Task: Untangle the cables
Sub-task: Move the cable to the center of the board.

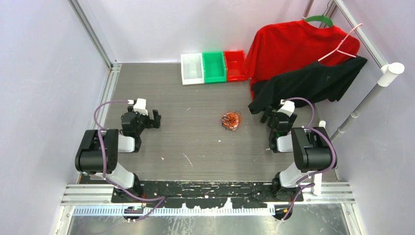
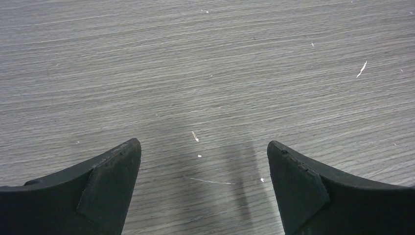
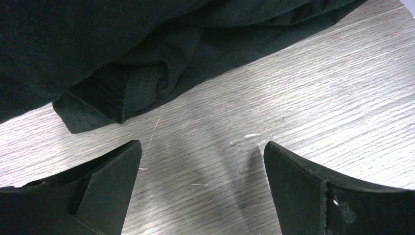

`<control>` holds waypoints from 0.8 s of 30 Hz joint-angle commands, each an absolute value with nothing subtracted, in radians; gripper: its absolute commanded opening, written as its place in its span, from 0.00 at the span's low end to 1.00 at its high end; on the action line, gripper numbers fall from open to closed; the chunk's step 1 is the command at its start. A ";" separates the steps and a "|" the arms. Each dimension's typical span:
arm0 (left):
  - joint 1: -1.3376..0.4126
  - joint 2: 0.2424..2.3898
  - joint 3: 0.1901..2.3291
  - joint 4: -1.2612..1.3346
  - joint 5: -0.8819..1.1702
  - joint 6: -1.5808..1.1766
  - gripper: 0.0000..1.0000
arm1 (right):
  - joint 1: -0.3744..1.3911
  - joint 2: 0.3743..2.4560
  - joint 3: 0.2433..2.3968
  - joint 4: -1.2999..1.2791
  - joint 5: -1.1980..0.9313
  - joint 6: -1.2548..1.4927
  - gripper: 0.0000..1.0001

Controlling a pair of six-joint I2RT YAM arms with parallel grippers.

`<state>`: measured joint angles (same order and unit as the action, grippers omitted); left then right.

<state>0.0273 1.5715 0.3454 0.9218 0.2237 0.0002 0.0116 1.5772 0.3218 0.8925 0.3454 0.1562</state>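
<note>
The cables (image 1: 231,120) lie in one small tangled ball, mostly orange with some dark and pale strands, on the grey table near the middle in the top view. My left gripper (image 1: 155,119) is open and empty, well to the left of the ball; in the left wrist view (image 2: 204,149) only bare table lies between its fingers. My right gripper (image 1: 267,115) is open and empty, to the right of the ball, close to a black shirt; the right wrist view (image 3: 202,149) shows bare table between its fingers. The cables are out of both wrist views.
A black shirt (image 1: 313,81) hangs on the right, its hem on the table just beyond my right gripper and seen in the right wrist view (image 3: 122,54). A red shirt (image 1: 288,46) hangs behind it. White (image 1: 191,68), green (image 1: 214,67) and red (image 1: 235,65) bins stand at the back.
</note>
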 commanded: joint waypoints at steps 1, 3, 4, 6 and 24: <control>0.028 1.552 0.353 0.955 0.210 -0.005 0.99 | 0.011 1.543 0.347 0.933 0.345 0.160 1.00; 0.028 1.552 0.354 0.956 0.210 -0.005 0.99 | 0.010 1.543 0.345 0.932 0.344 0.160 1.00; 0.029 1.554 0.355 0.953 0.210 -0.005 0.99 | 0.011 1.543 0.346 0.933 0.344 0.160 1.00; 0.028 1.553 0.356 0.952 0.211 -0.005 0.99 | 0.010 1.542 0.346 0.931 0.343 0.164 1.00; 0.041 1.390 0.911 -0.035 0.337 -0.032 1.00 | 0.021 0.962 0.571 0.159 0.167 0.787 1.00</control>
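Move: The cable bundle lies some 21 cm to the right hand's left, level with it in reach and about 4 cm lower; from the left hand it is roughly 34 cm to the right, again level, 5 cm down. The black shirt's left corner is about 10 cm left of the right hand and 6 cm ahead, near its height. The red tray stands some 25 cm ahead of the right hand and 21 cm left, the white tray 24 cm ahead of the left hand and 19 cm right. Both empty hands head up off their low resting places, not yet towards the cable bundle, fingers staying wide open. After a short wait the right climbs fast, some 17 cm beside the hanging black shirt, its fingertips tipping up and its left side rolling up about 15 degrees; whether it brushes the cloth can't be seen. The left starts later, rising about 10 cm and easing forward. ##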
